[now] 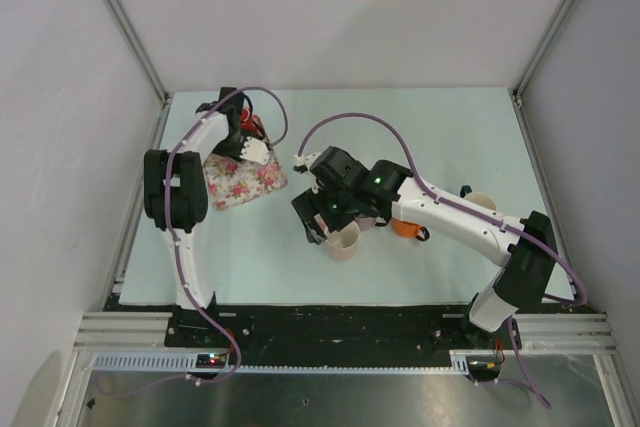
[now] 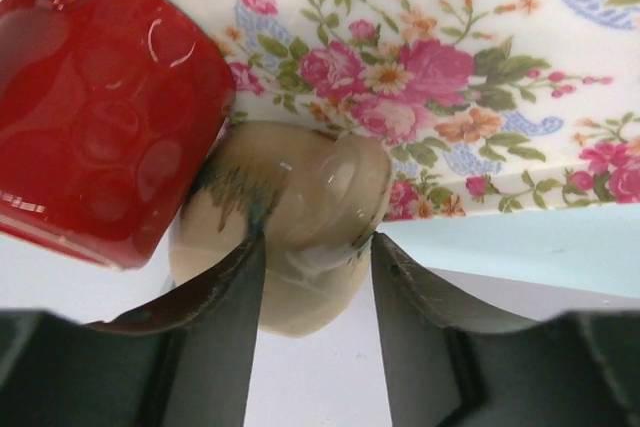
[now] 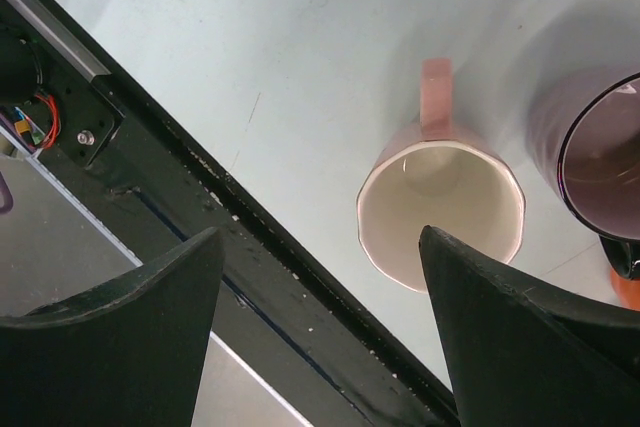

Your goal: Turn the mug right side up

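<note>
A pink mug (image 3: pixel 440 209) stands upright on the table with its mouth up, also in the top view (image 1: pixel 343 241). My right gripper (image 3: pixel 320 237) is open and empty just above it (image 1: pixel 322 219); one finger overlaps the mug's rim in the wrist view. At the back left, my left gripper (image 2: pixel 316 237) is closing on a cream mug (image 2: pixel 290 197), with both fingers touching its sides; in the top view the gripper (image 1: pixel 255 149) sits between a red mug and a floral mat. I cannot tell which way up the cream mug is.
A red mug (image 2: pixel 100 107) touches the cream one on its left (image 1: pixel 250 127). A large floral mat (image 1: pixel 245 182) lies beside it (image 2: pixel 450 67). A purple mug (image 3: pixel 600 157) and an orange object (image 1: pixel 405 229) stand right of the pink mug. Another cream mug (image 1: pixel 481 203) stands at the right.
</note>
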Robot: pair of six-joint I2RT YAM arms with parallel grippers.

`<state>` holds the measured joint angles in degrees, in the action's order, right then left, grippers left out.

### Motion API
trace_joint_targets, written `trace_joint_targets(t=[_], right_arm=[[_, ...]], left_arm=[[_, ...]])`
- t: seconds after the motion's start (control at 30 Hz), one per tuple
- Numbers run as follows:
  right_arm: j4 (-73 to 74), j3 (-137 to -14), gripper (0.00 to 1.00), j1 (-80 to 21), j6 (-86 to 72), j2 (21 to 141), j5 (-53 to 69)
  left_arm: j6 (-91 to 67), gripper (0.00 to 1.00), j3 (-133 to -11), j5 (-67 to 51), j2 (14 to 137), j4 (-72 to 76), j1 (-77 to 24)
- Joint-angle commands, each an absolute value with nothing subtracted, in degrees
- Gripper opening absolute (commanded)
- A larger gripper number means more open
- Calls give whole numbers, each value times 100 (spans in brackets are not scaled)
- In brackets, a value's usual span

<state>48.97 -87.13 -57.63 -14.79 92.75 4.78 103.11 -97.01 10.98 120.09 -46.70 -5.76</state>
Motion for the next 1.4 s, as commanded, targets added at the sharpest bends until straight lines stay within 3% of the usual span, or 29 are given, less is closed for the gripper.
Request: trace_joint_targets(t=[0.0, 0.27, 0.4, 0.47, 0.53, 1.07, 1.37], right_arm=[[4840, -9007, 84, -5732, -1455, 9303, 559], [4827, -9015, 84, -5725, -1473, 9281, 605], [4863, -9009, 84, -5726, -1490, 9260, 598], [4870, -9007, 84, -5723, -1500, 9247, 569], [4854, -9008, 84, -5726, -1533, 9229, 542], [3733, -8404, 84, -5104, -2141, 8354, 464], [2573, -8154, 84, -4652, -2328, 8336, 1217]], left_arm=[[10359, 48, -9935, 1091, 12211, -4657, -564], [10276, 42, -9694, 1138, 12342, -4640, -556], [10242, 24, -9753, 1242, 12402, -4626, -556], [10220, 7, -9755, 1284, 12393, -4624, -561], [10083, 2, -9756, 1242, 12325, -4619, -577], [6845, 0, -9240, -548, 10653, -4636, -611], [4693, 0, -8858, -1336, 9795, -4634, -609]])
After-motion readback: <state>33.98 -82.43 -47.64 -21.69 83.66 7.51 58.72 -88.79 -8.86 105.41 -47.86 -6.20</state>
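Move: Just below the left fingers, about 5 cm down and some 2 cm ahead, lies the beige mug with its handle towards them. From that hand the red mug stands roughly 6 cm ahead and 8 cm right; the flowered tray's middle is about 7 cm back and 8 cm right. For the right hand the beige mug is some 33 cm ahead and 31 cm left, with the upright pink mug about 3 cm ahead, 5 cm right and 13 cm lower. Sinking about 2 cm, the left hand shuts its half-open fingers and pinches the beige mug's handle, then carries the mug some 8 cm back and about 5 cm each up and to the right, over the tray, turning roughly 45 degrees counter-clockwise. Late on, the empty right hand, still wide open, rises about 7 cm and goes 6 cm forward, away from the pink mug, tilting some 20 degrees. ##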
